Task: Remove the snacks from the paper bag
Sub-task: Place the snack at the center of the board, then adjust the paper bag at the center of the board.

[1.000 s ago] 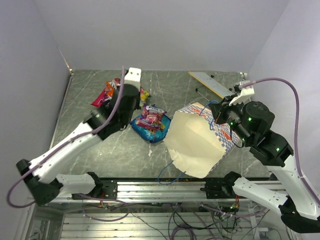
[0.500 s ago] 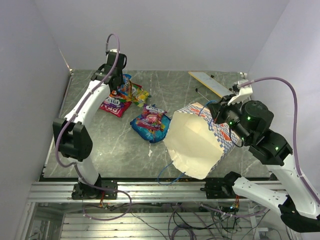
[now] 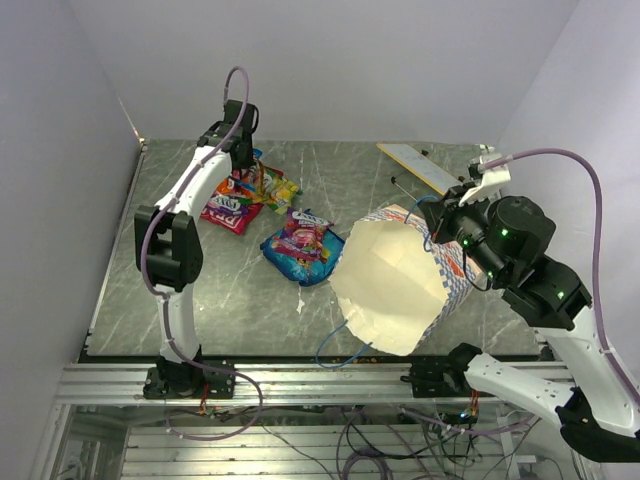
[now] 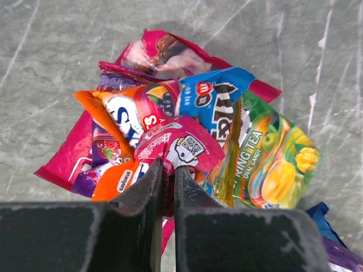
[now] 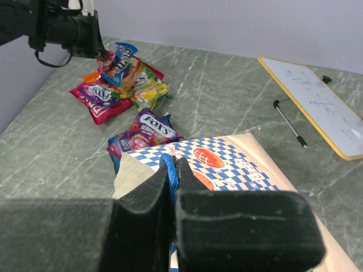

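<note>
My left gripper [image 3: 241, 168] [image 4: 168, 170] hangs over a heap of snacks [image 3: 245, 195] at the back left. Its jaws are shut on a small pink-red packet [image 4: 181, 146] on top of the heap. Around it lie a yellow-green packet [image 4: 275, 164], a small blue packet [image 4: 212, 102] and a red-pink one [image 4: 164, 54]. A larger blue packet [image 3: 300, 248] [image 5: 144, 133] lies beside the paper bag [image 3: 395, 285] with a purple-pink one on top of it. The bag lies on its side with its mouth towards the near edge. My right gripper [image 3: 440, 225] [image 5: 173, 167] is shut on its blue string handle [image 5: 168, 170].
A flat board with a yellow rim [image 3: 425, 168] [image 5: 320, 105] lies at the back right behind the bag. A loose blue string [image 3: 340, 350] trails from the bag towards the table's near edge. Walls stand close on the left and the back.
The left arm has come down and back from its raised position high over the table, and its gripper now stands over the snack heap. The right gripper has kept its hold on the handle.
</note>
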Controlling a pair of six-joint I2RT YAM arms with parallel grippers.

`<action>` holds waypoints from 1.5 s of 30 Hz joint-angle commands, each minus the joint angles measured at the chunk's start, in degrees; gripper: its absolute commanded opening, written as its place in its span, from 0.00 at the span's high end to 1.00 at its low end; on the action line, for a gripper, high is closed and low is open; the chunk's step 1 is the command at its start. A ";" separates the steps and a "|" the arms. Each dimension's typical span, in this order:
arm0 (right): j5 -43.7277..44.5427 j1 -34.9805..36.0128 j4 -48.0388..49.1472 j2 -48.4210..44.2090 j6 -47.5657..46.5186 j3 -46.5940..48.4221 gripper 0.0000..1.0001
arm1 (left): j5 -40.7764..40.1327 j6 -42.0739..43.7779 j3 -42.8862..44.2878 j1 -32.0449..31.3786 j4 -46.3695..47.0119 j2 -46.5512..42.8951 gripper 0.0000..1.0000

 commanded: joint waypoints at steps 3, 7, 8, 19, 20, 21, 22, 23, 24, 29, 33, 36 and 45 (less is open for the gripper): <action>0.99 0.03 -1.35 -0.01 -0.54 2.37 1.00 | 1.60 0.33 1.96 1.15 -0.19 3.98 0.87; 1.48 0.02 -1.87 -0.48 -0.19 2.60 1.00 | 0.85 -0.01 0.36 1.54 0.73 4.44 0.76; 1.48 0.04 -1.90 -0.61 -0.06 2.60 1.00 | 0.51 -0.48 1.14 1.59 -0.30 4.63 0.73; 0.15 0.00 -1.50 -0.49 2.17 1.90 1.00 | 1.64 -6.91 1.71 1.09 -2.91 -3.82 0.08; -0.31 0.02 -1.50 -0.19 2.27 1.97 1.00 | 2.41 -7.71 1.25 0.36 -2.90 -5.19 0.04; -0.62 0.00 -1.58 0.13 2.39 2.22 1.00 | 2.90 -8.32 0.61 -0.38 -2.62 -6.77 0.02; -1.01 -0.01 -1.74 0.62 2.68 2.62 1.00 | 3.12 -8.71 -0.41 -1.37 -2.28 -8.34 0.02; -1.49 0.04 -2.06 1.15 3.05 3.27 1.00 | 3.38 -9.02 -1.50 -2.30 -2.11 -9.86 0.02; -2.00 0.05 -2.36 1.86 3.63 4.20 1.00 | 3.71 -9.38 -2.67 -3.22 -2.02 -11.40 0.02; -3.77 0.03 -2.74 5.65 8.18 10.41 1.00 | 4.94 -10.83 -10.47 -6.28 -1.70 -19.89 0.02; -4.24 0.00 0.26 7.62 8.82 12.71 1.00 | 6.10 -11.02 -15.33 -7.01 -2.94 -26.35 0.03; -1.45 0.04 0.73 8.45 8.21 13.23 1.00 | 6.52 -10.48 -17.63 -7.19 -4.13 -29.94 0.03; 27.31 -0.25 -6.69 9.01 9.81 6.36 1.00 | 8.04 -9.79 -18.05 -7.28 -8.47 -35.99 0.03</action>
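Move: The left hand grips the small pink snack pack just above the snack pile; the pile's middle is about 2 cm ahead and some 8 cm below. The yellow-green candy bag lies roughly 9 cm to the right and 1 cm ahead, the Fox's berry bag about 17 cm right and 11 cm back. From the right hand, which pinches its blue handle, the paper bag is some 3 cm ahead, 2 cm left and 18 cm below; the pile is around 30 cm ahead, 38 cm left and 30 cm down. The left hand lowers the pink pack about 3 cm onto the pile, opens its fingers wide to let go, then lifts off and draws back some 15 cm while climbing, rolling its left side down about 15 degrees. Later the right hand, keeping hold of the blue handle, lifts the paper bag 4–5 cm, easing left, then swings forward and right as it sinks again, turning clockwise. ##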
